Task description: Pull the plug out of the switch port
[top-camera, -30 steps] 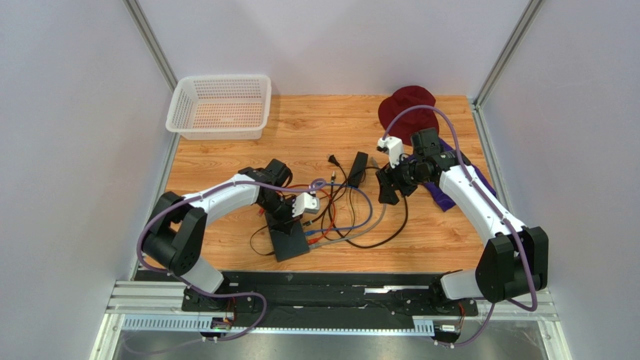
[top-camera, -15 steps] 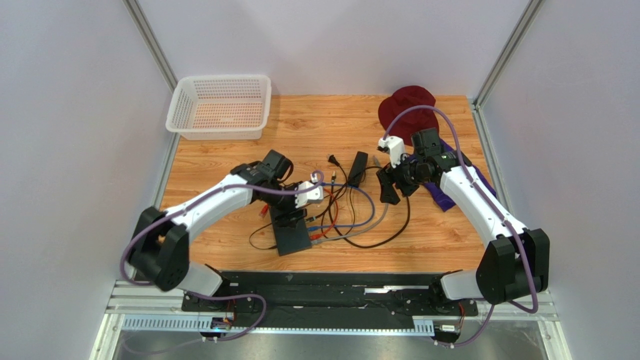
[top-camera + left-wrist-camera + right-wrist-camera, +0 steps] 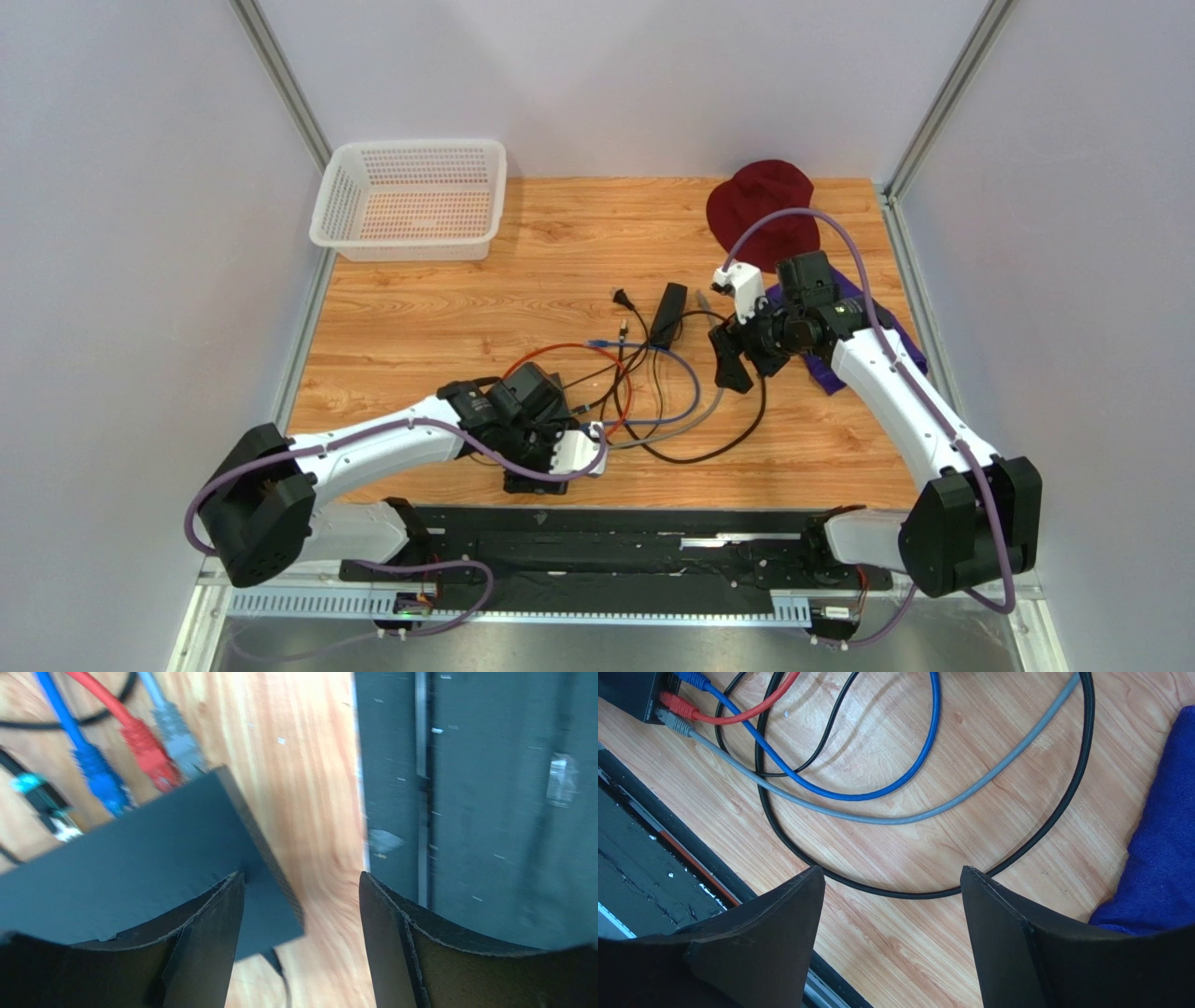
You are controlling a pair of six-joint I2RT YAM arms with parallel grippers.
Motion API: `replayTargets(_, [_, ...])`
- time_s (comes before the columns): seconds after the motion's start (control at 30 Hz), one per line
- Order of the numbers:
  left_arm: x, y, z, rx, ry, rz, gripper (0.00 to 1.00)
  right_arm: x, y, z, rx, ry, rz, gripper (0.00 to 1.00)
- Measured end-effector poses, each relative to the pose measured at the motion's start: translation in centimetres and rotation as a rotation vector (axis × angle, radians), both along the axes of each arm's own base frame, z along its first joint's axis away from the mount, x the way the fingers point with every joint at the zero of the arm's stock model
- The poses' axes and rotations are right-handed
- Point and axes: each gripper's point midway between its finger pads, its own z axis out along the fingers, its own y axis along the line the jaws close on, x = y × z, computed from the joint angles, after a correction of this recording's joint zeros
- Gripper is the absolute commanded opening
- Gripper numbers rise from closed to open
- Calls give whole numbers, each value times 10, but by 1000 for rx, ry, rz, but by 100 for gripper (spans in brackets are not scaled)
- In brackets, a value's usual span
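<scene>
The switch is a flat dark grey box lying near the table's front edge, mostly hidden under my left arm in the top view. Blue, red and grey plugs sit in the ports along its edge; they also show at the far left of the right wrist view, around the red plug. My left gripper is open directly above the box's corner, with nothing between its fingers. Over the black cable my right gripper hangs open and empty, right of the cable tangle.
A black power brick lies mid-table among looped cables. There is a white basket at the back left and a maroon cap at the back right. A blue cloth lies under my right arm. The black mounting rail runs just in front of the switch.
My left gripper opened from shut and swung back toward the near edge, ending over the switch. My right gripper shifted slightly to the right and stayed open.
</scene>
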Motion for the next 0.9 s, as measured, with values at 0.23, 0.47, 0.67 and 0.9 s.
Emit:
replayTargets(0.23, [28, -20, -11, 61, -151, 22, 68, -5, -2, 2, 0, -15, -3, 76])
replayTargets(0.47, [74, -48, -12, 62, -285, 88, 65, -6, -3, 0, -6, -11, -5, 76])
replayTargets(0.67, [94, -62, -10, 59, -330, 111, 64, -4, -6, -3, -21, -8, -13, 76])
replayTargets(0.9, [93, -61, -5, 35, -249, 121, 67, -2, -8, -8, -34, 10, -22, 75])
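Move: The dark switch box has its middle about 8 cm ahead of the left hand, level with it sideways and barely lower, with its near end lying under the front finger. The grey plug is roughly 4 cm ahead and 7 cm to the hand's right, the red plug 6 cm ahead and 8 cm right, the blue plug 9 cm ahead and 8 cm right. From the idle right hand, the switch box lies some 33 cm left, 7 cm back and 10 cm below. Keep the left gripper open and low over the near end of the switch box, front finger resting on its top, and drag the box forward and to the right, about 9 cm forward and 6 cm across. Let the fingertips swing forward some 20 degrees on the way, then stop and keep the finger there. ##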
